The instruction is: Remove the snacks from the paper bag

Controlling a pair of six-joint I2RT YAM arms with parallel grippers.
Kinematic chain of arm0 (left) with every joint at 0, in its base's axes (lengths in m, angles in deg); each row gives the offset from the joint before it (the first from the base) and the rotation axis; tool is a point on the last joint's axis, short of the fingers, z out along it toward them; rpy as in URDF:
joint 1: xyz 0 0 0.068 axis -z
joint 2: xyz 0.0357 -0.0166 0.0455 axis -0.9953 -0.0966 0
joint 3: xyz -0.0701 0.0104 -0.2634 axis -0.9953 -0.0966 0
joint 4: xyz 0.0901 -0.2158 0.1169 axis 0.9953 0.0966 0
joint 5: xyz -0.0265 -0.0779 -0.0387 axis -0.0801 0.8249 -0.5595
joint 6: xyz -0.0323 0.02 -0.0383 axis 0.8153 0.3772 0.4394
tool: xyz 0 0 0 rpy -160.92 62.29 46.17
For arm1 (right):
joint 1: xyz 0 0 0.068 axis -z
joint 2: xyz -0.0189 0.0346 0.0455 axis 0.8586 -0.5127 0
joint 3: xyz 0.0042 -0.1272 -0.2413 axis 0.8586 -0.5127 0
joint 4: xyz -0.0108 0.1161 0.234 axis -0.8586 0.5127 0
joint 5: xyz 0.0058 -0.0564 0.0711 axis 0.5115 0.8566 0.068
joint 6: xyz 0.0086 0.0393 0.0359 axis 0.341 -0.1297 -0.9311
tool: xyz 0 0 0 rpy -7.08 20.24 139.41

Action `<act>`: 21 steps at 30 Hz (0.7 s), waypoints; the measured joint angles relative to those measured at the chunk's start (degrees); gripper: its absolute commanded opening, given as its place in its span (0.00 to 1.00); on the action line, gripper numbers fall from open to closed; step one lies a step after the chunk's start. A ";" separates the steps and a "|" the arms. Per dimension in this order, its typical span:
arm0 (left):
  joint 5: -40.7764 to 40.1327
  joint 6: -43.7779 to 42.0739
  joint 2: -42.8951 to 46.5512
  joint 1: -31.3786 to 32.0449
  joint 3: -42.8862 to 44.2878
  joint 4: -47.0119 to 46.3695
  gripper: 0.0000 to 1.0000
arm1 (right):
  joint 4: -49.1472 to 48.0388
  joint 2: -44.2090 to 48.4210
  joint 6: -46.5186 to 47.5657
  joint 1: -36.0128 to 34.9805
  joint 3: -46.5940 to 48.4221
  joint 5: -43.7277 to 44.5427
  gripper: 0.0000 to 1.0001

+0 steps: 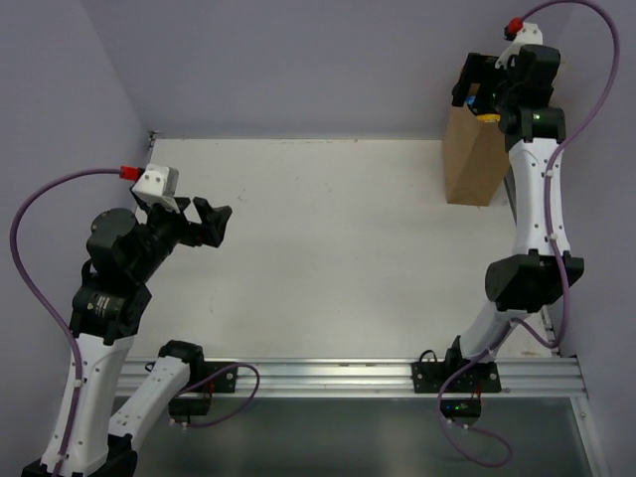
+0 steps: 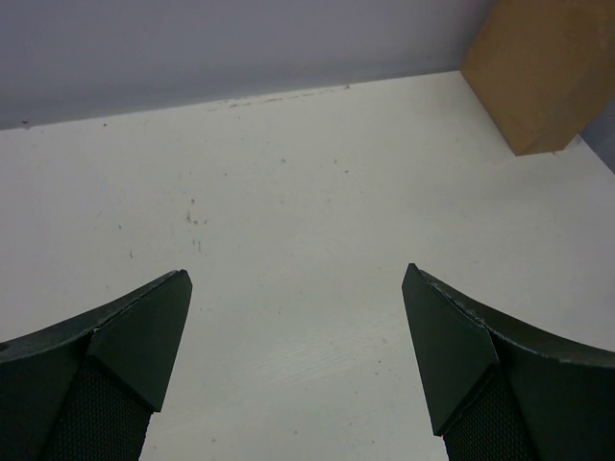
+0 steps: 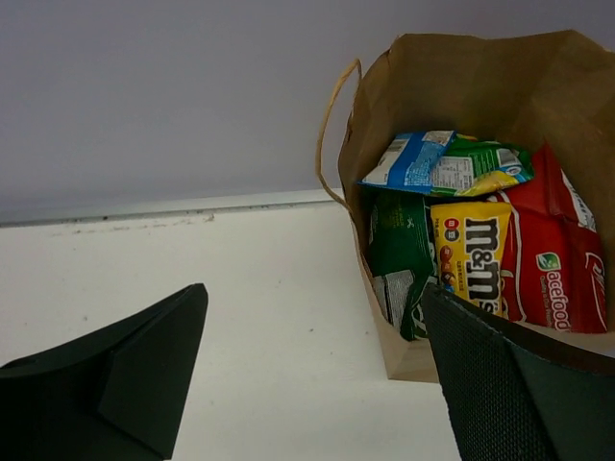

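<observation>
The brown paper bag [image 1: 475, 157] stands upright at the table's far right, against the back wall. It also shows in the left wrist view as the paper bag [image 2: 543, 72]. Through the bag's open mouth [image 3: 452, 77] I see the snacks: a yellow M&M's packet [image 3: 471, 252], a red bag [image 3: 557, 259], a dark green bag [image 3: 399, 245] and a blue-and-green packet [image 3: 437, 163] lying on top. My right gripper [image 1: 477, 91] [image 3: 312, 293] hangs open above the bag's mouth, one finger over the packets and the other over the table beside the bag. My left gripper [image 1: 204, 221] [image 2: 296, 272] is open and empty, over bare table at the left.
Lavender walls close in the white table [image 1: 328, 238] at the back and both sides. A metal rail [image 1: 348, 378] with the arm bases runs along the near edge. The bag's twisted handle [image 3: 332, 115] sticks out toward the middle.
</observation>
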 measured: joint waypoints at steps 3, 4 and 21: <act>0.28 0.02 -0.02 0.42 -0.57 0.00 1.00 | -0.07 -5.42 1.38 1.36 2.23 -2.62 0.90; 0.35 0.02 -0.04 0.59 -0.74 0.00 1.00 | -0.11 -6.93 1.73 1.64 2.67 -3.45 0.89; 1.18 0.02 -1.07 1.03 -1.70 0.24 1.00 | -5.86 -16.74 7.52 1.75 3.34 -6.60 0.16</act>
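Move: Some 8 cm ahead of the right hand, a centimetre or so to its right and about 10 cm below it, is the paper bag's left rim with a string handle. Inside the bag, the yellow M&M's pouch lies roughly 9 cm ahead, 8 cm right and 17 cm below the right hand; the blue packet lies about 13 cm ahead, 5 cm right and 15 cm below. From the left hand, the rim is about 33 cm ahead, 56 cm right and a little lower. Dipping down about 11 cm while reaching some 8 cm forward, the right hand brings its wide-open fingers to straddle the bag's left rim by the root of the string handle, tipping down slightly. Its descent levels off there and the fingers close most of the way, one outside the paper wall and one inside. ##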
